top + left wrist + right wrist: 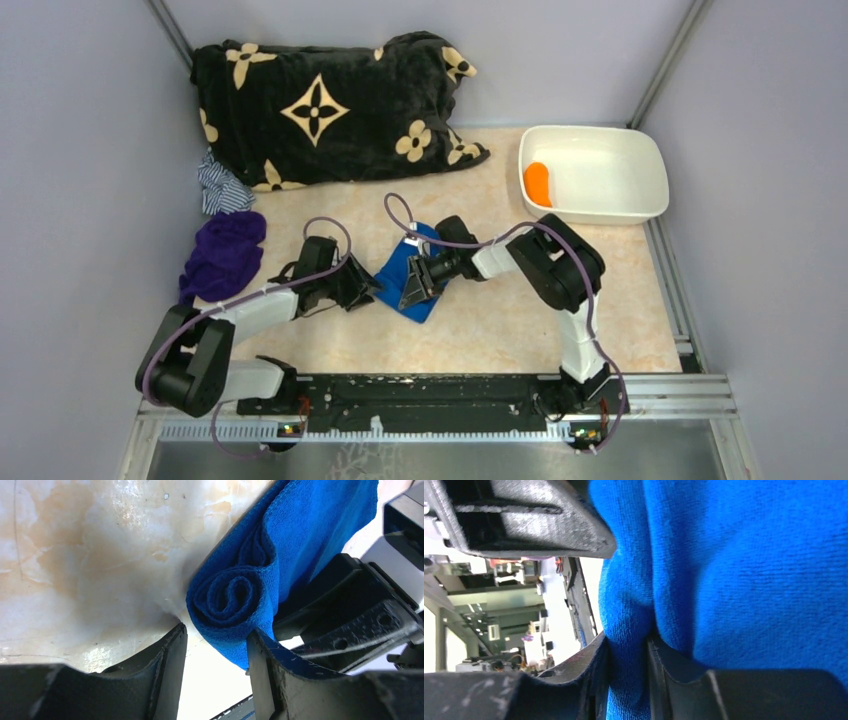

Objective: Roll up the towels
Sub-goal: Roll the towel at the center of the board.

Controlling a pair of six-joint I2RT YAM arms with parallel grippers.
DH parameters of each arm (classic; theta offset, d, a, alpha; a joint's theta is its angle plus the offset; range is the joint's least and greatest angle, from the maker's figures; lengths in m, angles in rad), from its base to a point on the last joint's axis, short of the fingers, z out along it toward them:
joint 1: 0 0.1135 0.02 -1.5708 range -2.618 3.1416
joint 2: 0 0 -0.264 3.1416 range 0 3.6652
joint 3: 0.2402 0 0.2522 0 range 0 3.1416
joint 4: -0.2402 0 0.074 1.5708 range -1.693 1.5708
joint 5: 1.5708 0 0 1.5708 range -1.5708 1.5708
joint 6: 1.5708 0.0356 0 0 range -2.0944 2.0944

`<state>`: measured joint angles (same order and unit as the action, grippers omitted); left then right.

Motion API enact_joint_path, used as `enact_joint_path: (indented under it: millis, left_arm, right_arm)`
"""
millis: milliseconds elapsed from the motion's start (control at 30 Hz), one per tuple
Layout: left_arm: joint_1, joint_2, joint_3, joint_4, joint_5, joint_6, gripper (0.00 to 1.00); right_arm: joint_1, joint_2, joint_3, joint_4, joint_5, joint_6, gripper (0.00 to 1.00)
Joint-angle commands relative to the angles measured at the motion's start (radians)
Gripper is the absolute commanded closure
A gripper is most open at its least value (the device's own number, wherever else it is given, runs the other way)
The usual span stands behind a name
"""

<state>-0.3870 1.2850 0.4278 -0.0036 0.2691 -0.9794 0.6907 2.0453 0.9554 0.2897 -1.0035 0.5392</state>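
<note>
A royal blue towel [400, 268] lies mid-table, partly rolled, between my two grippers. In the left wrist view its spiral end [234, 596] sits at the tips of my left gripper [216, 636]. That gripper is open: the right fingertip [260, 665] touches the roll and the left one stands off it. My right gripper [628, 647] is shut on a fold of the blue towel [744, 565], and it also shows on the right of the left wrist view [360, 610]. From above, the left gripper [360, 285] and right gripper [416, 281] face each other. An orange towel [538, 183] lies in the white tub [640, 205].
A big black blanket with tan flowers [320, 110] fills the far left. A striped cloth [222, 186] and a purple cloth [222, 256] lie along the left wall. Grey walls close both sides, and a metal rail [430, 395] runs along the near edge.
</note>
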Motion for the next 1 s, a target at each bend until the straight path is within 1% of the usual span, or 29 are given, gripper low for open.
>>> enact_joint_path:
  millis: [0,100,200,333,367,433,500,600,700,833,967]
  left_arm:
    - [0.002,0.033,0.009,0.008,-0.019,0.024,0.47]
    - [0.001,0.033,0.002,-0.005,-0.034,0.029,0.48]
    - [0.002,0.038,0.004,-0.016,-0.039,0.033,0.49]
    - [0.001,0.050,0.008,-0.017,-0.038,0.037,0.49]
    - [0.001,0.053,0.010,-0.016,-0.038,0.037,0.49]
    - [0.001,0.061,0.014,-0.016,-0.036,0.039,0.49]
    - [0.001,0.065,0.016,-0.016,-0.035,0.039,0.49]
    - [-0.001,0.066,0.016,-0.016,-0.035,0.040,0.49]
    - [-0.001,0.071,0.016,-0.016,-0.038,0.041,0.49]
    - [-0.001,0.078,0.017,-0.014,-0.037,0.043,0.48]
    - [0.000,0.085,0.016,-0.010,-0.036,0.045,0.48]
  right_arm:
    - [0.002,-0.108,-0.004,-0.217,0.151,-0.152,0.64]
    - [0.024,-0.191,0.041,-0.384,0.290,-0.265,0.56]
    - [0.059,-0.281,0.066,-0.494,0.444,-0.337,0.52]
    - [0.121,-0.380,0.089,-0.584,0.682,-0.413,0.50]
    - [0.150,-0.426,0.094,-0.599,0.745,-0.430,0.50]
    - [0.200,-0.473,0.096,-0.607,0.858,-0.470,0.49]
    - [0.255,-0.502,0.095,-0.602,0.934,-0.509,0.49]
    - [0.337,-0.506,0.101,-0.586,1.029,-0.561,0.48]
    - [0.407,-0.474,0.105,-0.567,1.131,-0.592,0.47]
    - [0.462,-0.405,0.100,-0.538,1.228,-0.621,0.46]
    - [0.490,-0.322,0.091,-0.525,1.282,-0.648,0.46]
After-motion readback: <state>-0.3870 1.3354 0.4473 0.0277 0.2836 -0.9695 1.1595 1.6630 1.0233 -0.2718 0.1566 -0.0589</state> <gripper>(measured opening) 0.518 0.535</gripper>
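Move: The rolled edge of the blue towel is right at the right gripper, its middle about 1 cm to the left and roughly level with the fingertips. The flat, unrolled part lies some 8 cm ahead and 3 cm to the right. The left gripper is about 6 cm left and 3 cm farther out, and the purple towel about 36 cm left and 9 cm ahead. From the left gripper, the roll's middle is some 5 cm right and 2 cm back. Open the right gripper to about half and let go of the roll, backing off some 3.5 cm to the right while rising to about 6 cm. Swing the wrist back some 70 degrees, from pointing left to steeply down, then come back left a little and sink 3 cm over the roll's near end. Keep the left fingers in place around its left end. ##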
